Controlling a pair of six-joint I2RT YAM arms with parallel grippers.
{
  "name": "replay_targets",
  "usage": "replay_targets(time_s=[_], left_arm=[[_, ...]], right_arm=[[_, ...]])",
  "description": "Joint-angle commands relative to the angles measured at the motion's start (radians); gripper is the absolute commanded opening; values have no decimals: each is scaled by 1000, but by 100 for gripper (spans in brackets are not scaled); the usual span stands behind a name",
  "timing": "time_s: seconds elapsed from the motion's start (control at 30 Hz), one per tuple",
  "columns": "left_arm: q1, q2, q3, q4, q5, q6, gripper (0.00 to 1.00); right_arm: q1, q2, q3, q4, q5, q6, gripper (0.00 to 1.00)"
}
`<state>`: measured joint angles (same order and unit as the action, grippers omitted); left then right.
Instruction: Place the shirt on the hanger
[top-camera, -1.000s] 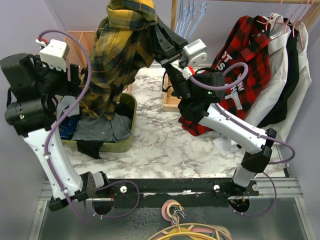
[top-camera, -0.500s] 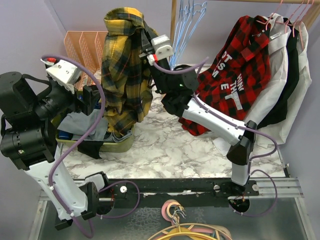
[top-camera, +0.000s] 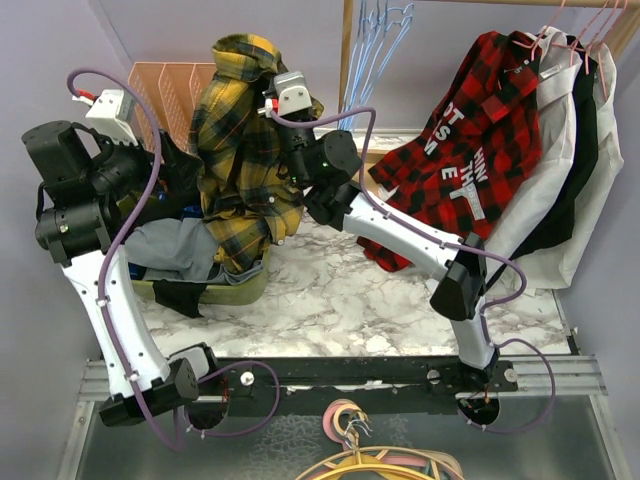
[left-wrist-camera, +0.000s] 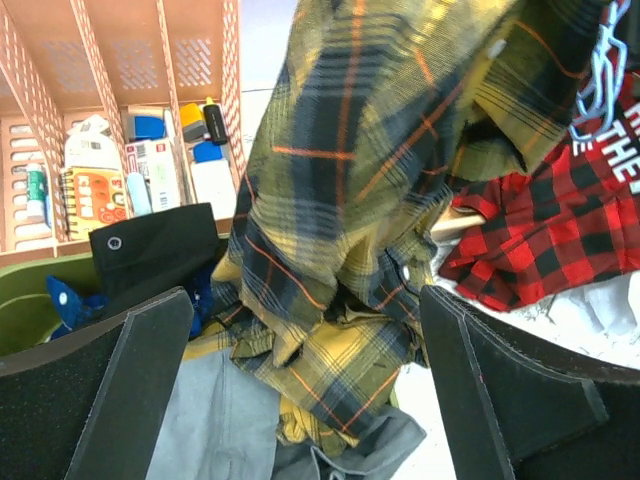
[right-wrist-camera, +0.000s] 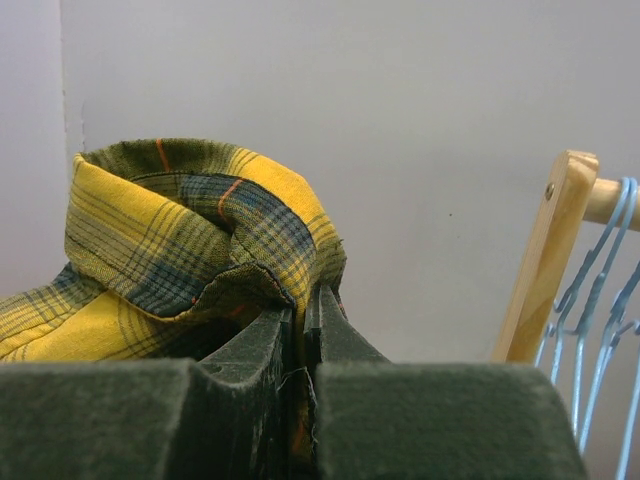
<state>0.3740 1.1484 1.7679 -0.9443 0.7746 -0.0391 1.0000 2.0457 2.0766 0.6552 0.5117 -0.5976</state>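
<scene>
The mustard-and-dark plaid shirt (top-camera: 245, 150) hangs in a bunch over the bin, its tail resting on the clothes inside. My right gripper (top-camera: 268, 100) is shut on the shirt's collar (right-wrist-camera: 200, 230), with cloth pinched between its fingertips (right-wrist-camera: 308, 310). My left gripper (top-camera: 185, 180) is just left of the shirt and wide open (left-wrist-camera: 300, 400). The shirt's lower folds (left-wrist-camera: 350, 330) show between its pads without touching them. Light-blue hangers (top-camera: 380, 40) hang on the rail to the right of the shirt and appear at the edges of both wrist views (right-wrist-camera: 600, 290) (left-wrist-camera: 600, 70).
A green bin (top-camera: 255, 285) holds a grey cloth (top-camera: 180, 250) and dark clothes. An orange organiser (top-camera: 165, 85) stands behind it. A wooden rack post (top-camera: 347, 40) rises behind the right arm. A red-and-black plaid shirt (top-camera: 470, 150) and white and black garments hang at the right.
My right gripper has carried the shirt's collar leftwards and the shirt now hangs lower over the bin. My left gripper's jaws have opened wider and the left arm has shifted.
</scene>
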Motion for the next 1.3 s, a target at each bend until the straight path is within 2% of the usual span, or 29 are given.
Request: replay_targets(time_s=[0.0,0.23,0.33,0.47,0.53,0.57,0.6,0.63,0.67,0.77,0.83,0.93,1.03,1.17,1.27], left_arm=[[6,21,-59,203,-38,-110,99],[-29,79,-88,264,-81,-68,97],[-76,79,-125,299,-90,-68,92],[-130,89,-154,305,-134,-39,76],[-157,94,-163,305,-178,-22,61],[-165,101,-161,302,-206,-9,48],[-170,111,-150,294,-233,6,31],[-171,125,-125,272,-276,26,6],[-170,136,-86,244,-332,47,0],[-172,107,22,207,-445,118,0],[-171,143,215,109,-429,158,0],[-171,203,469,11,-326,168,0],[-169,252,665,-27,-183,134,0],[-142,297,870,-70,42,141,0],[-136,322,984,-92,111,165,0]], right_arm=[[5,-30,16,-36,38,74,1],[5,-68,-54,-64,38,127,1],[5,-76,-70,-80,36,147,1],[5,-92,-104,-85,31,170,1],[5,-98,-123,-84,33,176,1],[4,-104,-129,-86,34,178,1],[5,-113,-134,-89,38,178,1],[5,-122,-134,-102,41,177,1],[7,-136,-123,-129,48,173,1],[10,-206,-77,-207,61,156,1],[14,-270,-44,-265,9,173,1],[20,-336,66,-378,-142,228,1],[55,-346,214,-466,-227,207,1],[119,-382,322,-468,-262,130,1],[127,-424,361,-453,-345,154,1]])
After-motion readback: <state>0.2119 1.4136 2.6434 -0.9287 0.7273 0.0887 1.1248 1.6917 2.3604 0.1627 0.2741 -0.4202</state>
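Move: Just beyond the left hand's open fingers hangs the near-left edge of the plaid shirt, about 8 cm ahead, 1 cm right and 3 cm below. The green bin lies almost straight underneath, some 33 cm down, 1 cm ahead and 3 cm left. From the right hand, which still grips the bunched collar, that edge is roughly 4 cm back, 18 cm left and 11 cm lower; the blue hangers are about 20 cm ahead, 19 cm right and a little above. Reaching forward about 8 cm and slightly down, the left hand closes its fully open fingers on the hanging shirt edge while the right hand lowers the gripped collar some 4 cm. Then both swing up together about 25 cm, drawing back towards the bases and drifting right, the right hand farther; the left fingers tip up some 40 degrees and both grips hold. ##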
